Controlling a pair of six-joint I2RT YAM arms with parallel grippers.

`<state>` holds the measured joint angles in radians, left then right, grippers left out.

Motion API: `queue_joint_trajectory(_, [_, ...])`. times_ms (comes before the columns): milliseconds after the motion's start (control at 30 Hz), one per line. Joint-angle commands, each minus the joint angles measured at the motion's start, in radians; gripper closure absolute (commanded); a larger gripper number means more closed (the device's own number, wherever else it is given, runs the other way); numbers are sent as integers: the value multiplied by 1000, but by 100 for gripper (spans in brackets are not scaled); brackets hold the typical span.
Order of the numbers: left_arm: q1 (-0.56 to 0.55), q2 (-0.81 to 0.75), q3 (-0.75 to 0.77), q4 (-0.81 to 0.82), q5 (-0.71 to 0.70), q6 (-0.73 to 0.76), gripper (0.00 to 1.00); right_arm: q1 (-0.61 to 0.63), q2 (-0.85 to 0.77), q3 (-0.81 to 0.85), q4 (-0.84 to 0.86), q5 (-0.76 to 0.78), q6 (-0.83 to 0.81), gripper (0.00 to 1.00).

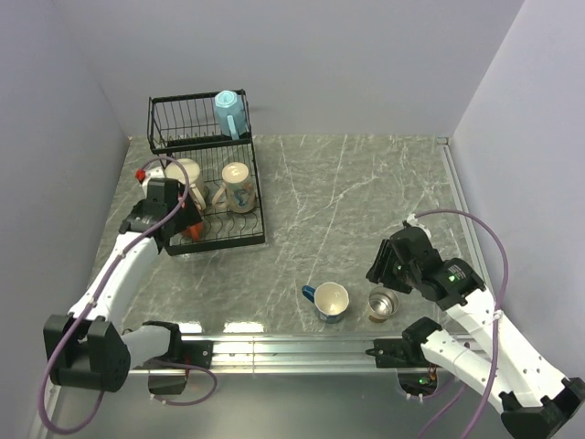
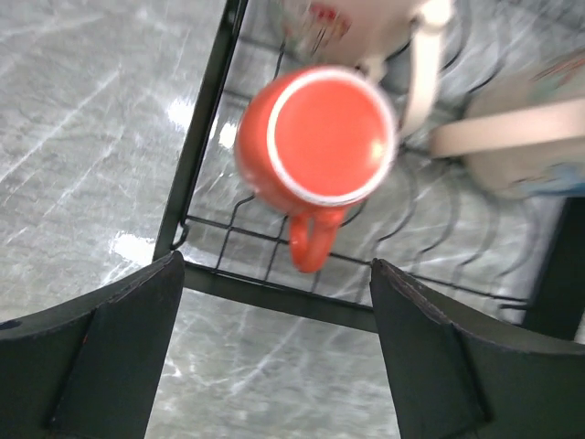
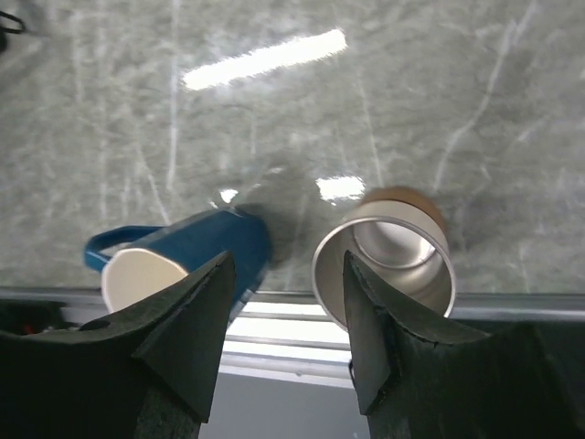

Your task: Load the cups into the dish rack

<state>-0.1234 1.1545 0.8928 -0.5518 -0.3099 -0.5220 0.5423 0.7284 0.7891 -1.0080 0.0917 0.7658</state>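
Note:
The black wire dish rack (image 1: 206, 240) stands at the back left. A light blue cup (image 1: 230, 113) sits on its upper shelf, and two cream cups (image 1: 186, 174) (image 1: 236, 187) are in the lower tier. An orange-red cup (image 2: 320, 137) rests bottom-up in the lower tier near the rack's front bar (image 2: 274, 297). My left gripper (image 2: 274, 366) hangs open just above and in front of it, holding nothing. A dark blue cup (image 3: 201, 247) and a shiny metal cup (image 3: 393, 247) stand near the table's front edge. My right gripper (image 3: 283, 311) hovers open over the gap between them.
A metal rail (image 1: 292, 347) runs along the near table edge just in front of the two loose cups. Grey walls close in the table on the left, back and right. The marble tabletop (image 1: 347, 201) stretches between the rack and the right arm.

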Motion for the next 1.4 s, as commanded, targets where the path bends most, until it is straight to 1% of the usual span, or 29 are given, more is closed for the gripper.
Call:
queue_joint_trajectory(0, [-2, -42, 57, -51, 18, -52, 12, -2, 11, -13, -44, 40, 13, 43])
queue_joint_trajectory(233, [-2, -85, 93, -95, 55, -76, 12, -4, 28, -106, 43, 17, 38, 44])
queue_joint_trajectory(500, [-2, -136, 129, -134, 89, -93, 12, 11, 86, -123, 46, 39, 75, 51])
queue_joint_trajectory(600, [-2, -145, 133, -146, 94, -99, 12, 39, 109, -137, 57, 32, 116, 54])
queue_joint_trajectory(800, [-2, -170, 135, -157, 109, -110, 12, 114, 193, -154, 91, 54, 193, 55])
queue_joint_trajectory(833, [-2, -170, 138, -166, 112, -113, 12, 123, 201, -152, 94, 60, 199, 60])
queue_joint_trajectory(867, [-2, -174, 141, -171, 112, -115, 12, 139, 210, -151, 94, 63, 205, 73])
queue_joint_trajectory(933, [-2, -177, 153, -183, 124, -124, 12, 150, 221, -148, 97, 77, 221, 85])
queue_joint_trajectory(967, [-2, -182, 158, -183, 129, -127, 12, 156, 223, -142, 94, 82, 224, 93])
queue_joint_trajectory(1033, [-2, -190, 170, -191, 144, -138, 12, 160, 226, -128, 82, 94, 222, 100])
queue_joint_trajectory(1100, [-2, -200, 179, -198, 158, -154, 12, 179, 235, -75, 34, 126, 208, 100])
queue_joint_trajectory(1133, [-2, -203, 182, -201, 173, -161, 13, 185, 241, -42, 8, 172, 202, 100])
queue_joint_trajectory(1200, [-2, -211, 198, -206, 193, -182, 12, 194, 264, 76, -67, 218, 184, 100])
queue_joint_trajectory(1233, [-2, -214, 205, -208, 206, -188, 12, 194, 267, 169, -85, 255, 173, 100])
queue_joint_trajectory(1300, [-2, -213, 242, -208, 267, -203, 12, 193, 287, 269, -122, 278, 141, 100])
queue_joint_trajectory(1333, [-2, -213, 256, -201, 293, -207, 12, 193, 296, 376, -130, 287, 129, 100])
queue_joint_trajectory(1367, [-2, -207, 282, -192, 371, -208, 11, 194, 308, 431, -135, 295, 118, 100])
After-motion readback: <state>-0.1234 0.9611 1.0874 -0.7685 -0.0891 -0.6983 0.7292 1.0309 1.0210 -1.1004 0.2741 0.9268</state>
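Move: The metal cup stands below the right hand's half-open fingers, its middle about 3 cm to the right, 2 cm back and some 11 cm down. The blue cup is about 11 cm to that hand's left, 1 cm back and at much the same depth. From the left hand the metal cup lies roughly 18 cm back, 53 cm right and 11 cm lower; the orange cup just set in the rack is about 4 cm straight ahead and 7 cm below. The right fingers close on the metal cup's left wall at the rim, one inside and one outside, after the hand sinks about 8 cm and eases slightly back, tipping steeper; they keep that pinch as the hand climbs some 10 cm and swings forward. The left hand, still open and empty, rises away from the orange cup, drifting right and a little back. ##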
